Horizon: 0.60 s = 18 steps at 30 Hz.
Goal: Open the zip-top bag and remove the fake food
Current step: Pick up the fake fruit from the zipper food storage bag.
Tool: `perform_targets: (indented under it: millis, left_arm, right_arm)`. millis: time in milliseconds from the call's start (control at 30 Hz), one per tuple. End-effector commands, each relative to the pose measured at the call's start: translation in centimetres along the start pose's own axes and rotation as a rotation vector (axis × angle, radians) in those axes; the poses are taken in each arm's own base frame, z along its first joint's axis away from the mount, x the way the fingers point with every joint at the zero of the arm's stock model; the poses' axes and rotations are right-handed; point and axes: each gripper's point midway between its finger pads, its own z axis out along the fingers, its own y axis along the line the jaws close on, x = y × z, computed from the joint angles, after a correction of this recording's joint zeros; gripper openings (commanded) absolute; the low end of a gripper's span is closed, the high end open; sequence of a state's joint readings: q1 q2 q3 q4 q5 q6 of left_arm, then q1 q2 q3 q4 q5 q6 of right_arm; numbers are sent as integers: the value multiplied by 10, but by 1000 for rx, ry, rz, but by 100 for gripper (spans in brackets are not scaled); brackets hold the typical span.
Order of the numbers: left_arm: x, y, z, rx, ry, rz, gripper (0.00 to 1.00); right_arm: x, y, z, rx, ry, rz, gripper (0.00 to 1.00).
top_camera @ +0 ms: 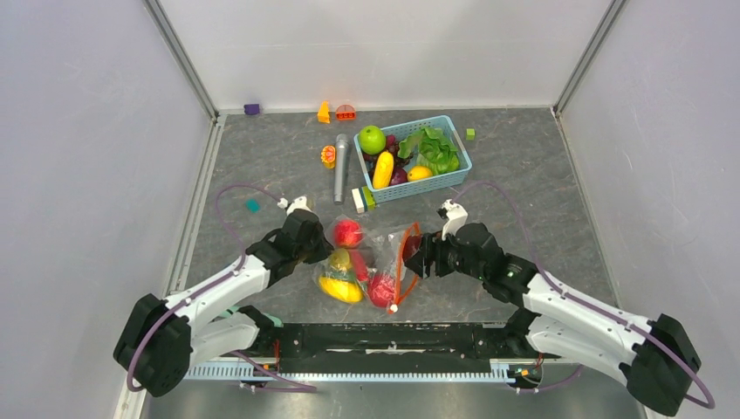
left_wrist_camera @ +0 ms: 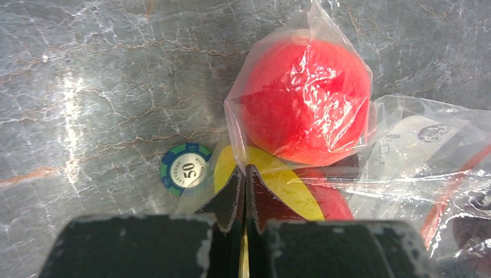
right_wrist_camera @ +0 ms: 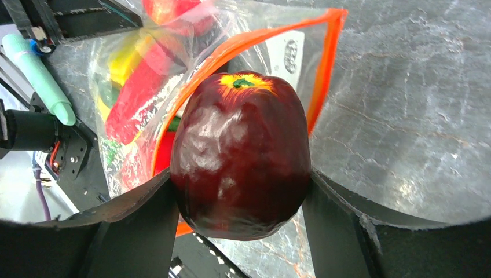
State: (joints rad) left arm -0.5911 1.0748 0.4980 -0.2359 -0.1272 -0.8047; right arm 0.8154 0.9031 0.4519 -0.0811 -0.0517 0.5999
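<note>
The clear zip-top bag [top_camera: 380, 255] lies between the arms, its orange-red zip strip [top_camera: 403, 262] pulled open on the right side. My left gripper [left_wrist_camera: 245, 171] is shut, pinching a fold of the bag's film [left_wrist_camera: 405, 145] at its closed end. A red round fruit [left_wrist_camera: 307, 104] and a yellow piece [left_wrist_camera: 284, 179] sit inside, just past the tips. My right gripper [right_wrist_camera: 240, 174] is shut on a dark maroon apple-like fake fruit [right_wrist_camera: 240, 139], held just outside the bag's mouth [right_wrist_camera: 327, 63]. More red and yellow pieces [right_wrist_camera: 133, 98] remain inside.
A light-blue basket [top_camera: 457, 175] with a green apple [top_camera: 372, 139], lettuce [top_camera: 432, 148] and other produce stands at the back. A grey cylinder [top_camera: 340, 166] and small blocks [top_camera: 324, 113] lie left of it. A poker chip [left_wrist_camera: 186, 169] lies beside the bag.
</note>
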Motion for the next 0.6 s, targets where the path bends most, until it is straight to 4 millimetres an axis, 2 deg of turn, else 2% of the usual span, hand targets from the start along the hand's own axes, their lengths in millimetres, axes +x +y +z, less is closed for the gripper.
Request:
perform_targets:
  millis: [0,100,233,333,400,567]
  left_arm:
    - [-14,1,-9,-20,-61,-29,2]
    - [-15,-2,-12,-6,-64,-19,2]
    - [-14,-3,-14,6,-57,2,2]
    - [-16,-1,-15,8,-71,3,2]
    - [-17,-1,-15,6,-84,-3,2]
    - [-16,-3,-12,8,-72,-1,2]
  right_arm:
    - [-5,-5,-19,45,13,-13,59]
    - [-19,-11,-34,109,-8,-27,59]
    - [-61,-16,-57,219,-75,-85,59]
    - [-98,-18,-66,294,-118,-140,61]
    - [-119,-20,-66,338,-131,-170,62]
    - [-165,-31,-47,407,-131,-230,62]
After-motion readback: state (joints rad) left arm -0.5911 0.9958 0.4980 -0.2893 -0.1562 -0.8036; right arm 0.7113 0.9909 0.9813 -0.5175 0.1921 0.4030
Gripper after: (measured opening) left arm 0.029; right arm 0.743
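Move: My right hand holds the dark red fruit above the bag's open mouth, which lies about 7 cm below and 2 cm to the left, 1 cm back. The blue basket is some 24 cm ahead, 1 cm to the right and 8 cm lower. The bagged red apple sits about 7 cm ahead and 14 cm left; the small toy brick is 15 cm ahead and 11 cm left, both well below. From my left hand the basket is roughly 22 cm ahead, 19 cm right. I carry the dark red fruit clear of the bag: my right hand first slides a few centimetres to the right, slightly back, then rises fast some 12 cm while swinging about 7 cm forward over the table, on the basket's side. The wrist turns so the fingers point more forward, and they keep their grip. My left hand keeps the bag's far side pinched shut, easing up about 1 cm. ##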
